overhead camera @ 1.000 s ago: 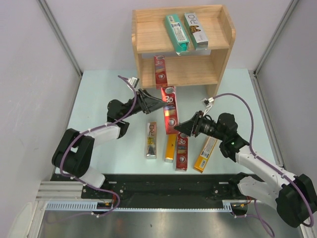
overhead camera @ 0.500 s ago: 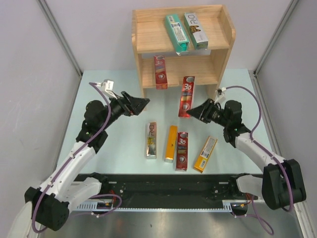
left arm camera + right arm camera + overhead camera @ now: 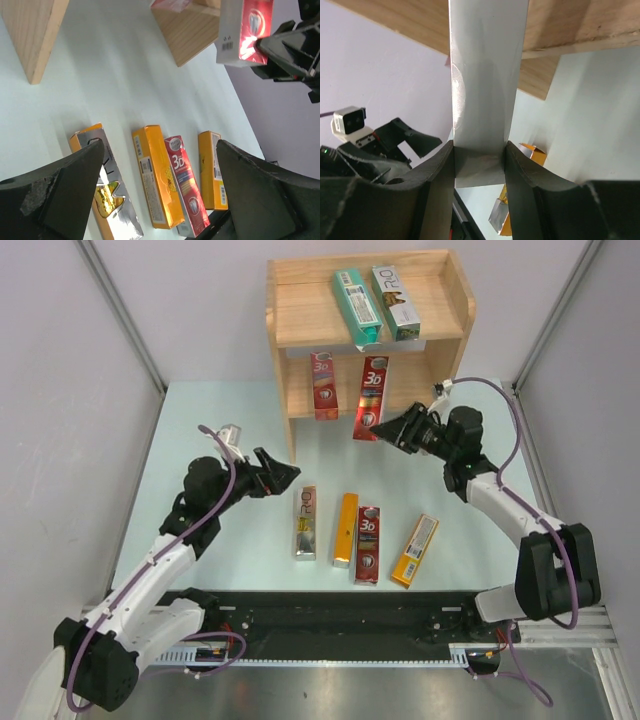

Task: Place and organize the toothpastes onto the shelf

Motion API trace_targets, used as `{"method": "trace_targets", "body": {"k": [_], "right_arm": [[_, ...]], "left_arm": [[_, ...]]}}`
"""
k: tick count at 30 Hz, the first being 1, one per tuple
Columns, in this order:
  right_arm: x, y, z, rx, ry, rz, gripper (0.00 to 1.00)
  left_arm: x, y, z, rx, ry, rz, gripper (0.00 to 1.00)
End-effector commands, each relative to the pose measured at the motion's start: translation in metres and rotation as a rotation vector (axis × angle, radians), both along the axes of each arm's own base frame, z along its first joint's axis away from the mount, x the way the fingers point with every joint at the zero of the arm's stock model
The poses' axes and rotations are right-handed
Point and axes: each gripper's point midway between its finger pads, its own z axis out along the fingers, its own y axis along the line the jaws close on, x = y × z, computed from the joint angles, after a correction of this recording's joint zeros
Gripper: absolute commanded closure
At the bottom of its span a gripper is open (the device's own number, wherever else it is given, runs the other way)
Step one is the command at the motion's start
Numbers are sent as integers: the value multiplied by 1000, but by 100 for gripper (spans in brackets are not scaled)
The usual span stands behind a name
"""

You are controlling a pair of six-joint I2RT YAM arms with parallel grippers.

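Observation:
My right gripper is shut on the lower end of a red "3D" toothpaste, which stands tilted at the front of the shelf's lower tier. Its grey back fills the right wrist view between my pads. Another red toothpaste stands on the lower tier at left. A teal one and a silver one lie on the top tier. My left gripper hangs open and empty above the table, left of the loose toothpastes.
Four toothpastes lie in a row near the arm bases: silver, orange, red, orange-yellow. The left wrist view shows them below the open gripper. Shelf side panels rest on the table.
The right gripper has carried the red toothpaste from mid-table up to the shelf's lower tier. The left gripper let go of it, drew back to the left and stands wide open.

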Motion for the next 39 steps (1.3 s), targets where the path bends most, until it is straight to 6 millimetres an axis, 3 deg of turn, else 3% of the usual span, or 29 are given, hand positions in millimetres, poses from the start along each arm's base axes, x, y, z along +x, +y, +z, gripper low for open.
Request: {"method": "trace_targets", "body": {"k": [1,11,19,21,31,39], "right_arm": [[16,15,33,2,-103,-3,73],[46,31,36,0,-119,-44,72],[67,37,27,18,-90,-29,70],[72,37,33,32,-96,-20,70],[85,36,44,36,-97,-22,65],[92,49,31,52,-42,24,59]], "left_arm": [[-6,2,-1,-10,-20,-5,0],[-23,7,-36,-7,40,-5,0],[-30,7,-47,-20,70,-9,0],[-32,8,-53,-26,77,-7,0],[-44,9,-85,-55,143,-4,0],[-47,9,-92,-52,161,-4,0]]}}
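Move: The right hand holds a red toothpaste by its near end; its place on the lower shelf lies about 15 cm ahead and 5 cm left, at hand height, and the shelved red box some 11 cm ahead and 11 cm left. From the left hand the silver box is roughly 6 cm back, 4 cm right and 20 cm below, with the yellow box about 9 cm right of it and 2 cm nearer the base. Right carries its held box 9 cm forward-left into lower shelf; left, open, sinks 10 cm, back towards silver box. ##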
